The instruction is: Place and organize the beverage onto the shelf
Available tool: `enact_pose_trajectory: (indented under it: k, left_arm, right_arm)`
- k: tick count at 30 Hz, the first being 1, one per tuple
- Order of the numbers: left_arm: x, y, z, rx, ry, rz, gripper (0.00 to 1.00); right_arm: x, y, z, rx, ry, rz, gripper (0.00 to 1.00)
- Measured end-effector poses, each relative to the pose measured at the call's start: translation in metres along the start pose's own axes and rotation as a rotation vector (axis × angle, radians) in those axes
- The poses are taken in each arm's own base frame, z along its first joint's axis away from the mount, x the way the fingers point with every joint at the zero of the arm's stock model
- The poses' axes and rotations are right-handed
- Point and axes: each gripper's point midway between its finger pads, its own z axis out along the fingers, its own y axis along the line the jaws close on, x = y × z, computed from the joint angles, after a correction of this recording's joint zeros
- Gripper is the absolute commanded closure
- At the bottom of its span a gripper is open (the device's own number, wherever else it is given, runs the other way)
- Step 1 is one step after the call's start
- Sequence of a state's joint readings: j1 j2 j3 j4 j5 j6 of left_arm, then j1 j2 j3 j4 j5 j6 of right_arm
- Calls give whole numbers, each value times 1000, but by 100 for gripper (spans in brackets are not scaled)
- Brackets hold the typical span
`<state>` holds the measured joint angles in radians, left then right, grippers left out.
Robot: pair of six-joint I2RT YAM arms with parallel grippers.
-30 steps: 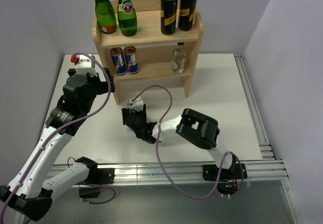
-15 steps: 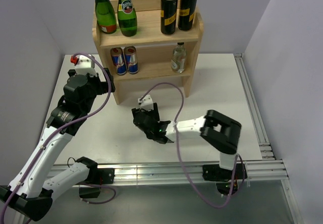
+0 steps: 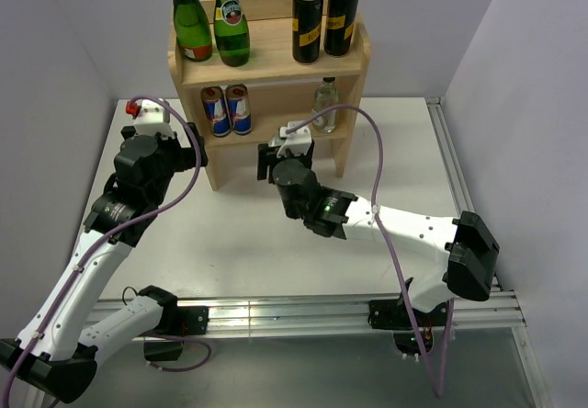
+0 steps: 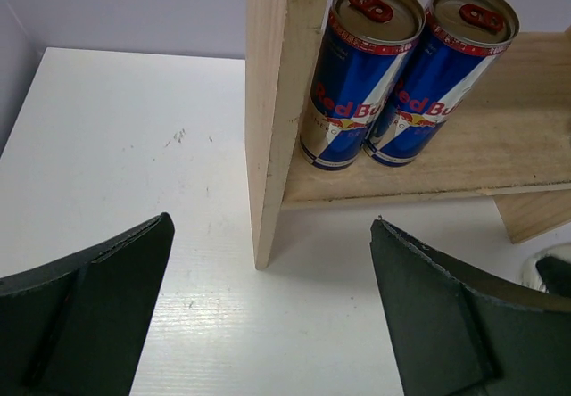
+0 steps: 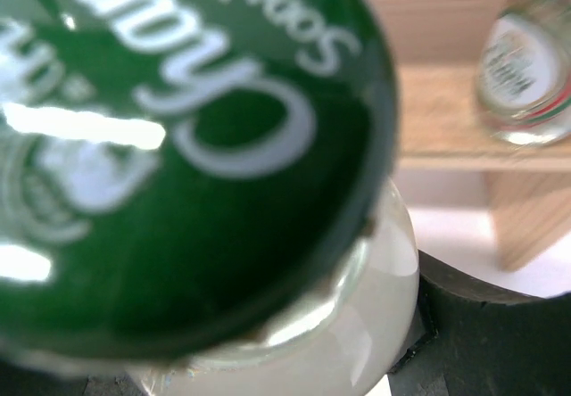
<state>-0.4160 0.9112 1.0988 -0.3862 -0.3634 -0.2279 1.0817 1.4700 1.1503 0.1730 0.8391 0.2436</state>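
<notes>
The light wood shelf [image 3: 266, 54] stands at the back of the table. Its top board holds two green bottles [image 3: 191, 17] and two black cans [image 3: 323, 20]. On the lower tier are two Red Bull cans [image 4: 357, 66] and a small clear bottle [image 5: 526, 75]. My right gripper [image 3: 276, 164] hovers just in front of the lower tier, shut on a clear glass bottle with a green cap [image 5: 178, 146]; one dark finger [image 5: 482, 334] presses its side. In the top view this bottle is hidden under the gripper. My left gripper [image 4: 268, 325] is open and empty, facing the shelf's left side panel [image 4: 272, 119].
A purple cable [image 3: 367, 141] loops from the right wrist over the table beside the shelf's right panel. Metal rails [image 3: 459, 197] run along the right and near edges of the table. Grey walls close in the back and sides.
My right arm has swung from low over the near middle of the table up and back to the front of the shelf's lower tier. The left arm has not moved.
</notes>
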Motion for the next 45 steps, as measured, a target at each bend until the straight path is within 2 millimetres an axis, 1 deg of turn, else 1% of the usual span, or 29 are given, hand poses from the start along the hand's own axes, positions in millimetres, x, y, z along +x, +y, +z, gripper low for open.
enact_pose_trajectory:
  k: [2, 4, 9, 12, 15, 20, 26, 29, 36, 45]
  left_arm:
    - [0, 1, 0, -3, 0, -1, 1]
    - [0, 1, 0, -4, 0, -2, 1]
    - [2, 3, 1, -8, 2, -3, 1]
    - [3, 4, 1, -11, 5, -2, 1]
    - [3, 5, 1, -14, 5, -3, 1]
    - [3, 6, 1, -20, 4, -5, 1]
    - [3, 7, 2, -21, 4, -5, 1]
    - [3, 7, 2, -21, 4, -5, 1]
    - [3, 7, 2, -21, 4, -5, 1]
    - [3, 7, 2, -18, 5, -5, 1]
  right_arm:
    - [-3, -14, 11, 33, 7, -15, 100]
    - [-4, -30, 27, 73, 17, -31, 100]
    - [-3, -56, 61, 140, 43, -58, 100]
    - [-3, -69, 75, 168, 56, -73, 100]
    - [-8, -71, 88, 175, 54, -77, 100]
    - [-17, -70, 105, 176, 42, -81, 100]
    - [-13, -71, 113, 192, 51, -90, 100]
    - [-12, -74, 116, 201, 51, -90, 100]
    - [-17, -89, 122, 234, 41, -85, 100]
    - [-20, -101, 128, 299, 1, -66, 100]
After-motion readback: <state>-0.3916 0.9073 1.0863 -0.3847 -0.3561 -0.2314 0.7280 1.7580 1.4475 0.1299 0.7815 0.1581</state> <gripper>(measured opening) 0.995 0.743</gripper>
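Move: The right hand holds a clear soda bottle; the free spot for it on the lower shelf is some 16 cm ahead, 8 cm right and about 3 cm below. The standing soda bottle is about 17 cm ahead and 13 cm right, the Red Bull cans some 16 cm ahead and 13 cm left, both at the spot's height. From the left hand the spot is roughly 15 cm ahead, 33 cm right and 7 cm below. Right hand, still gripping the bottle, reaches about 15 cm forward and 7 cm right into the lower shelf, turning clockwise. ##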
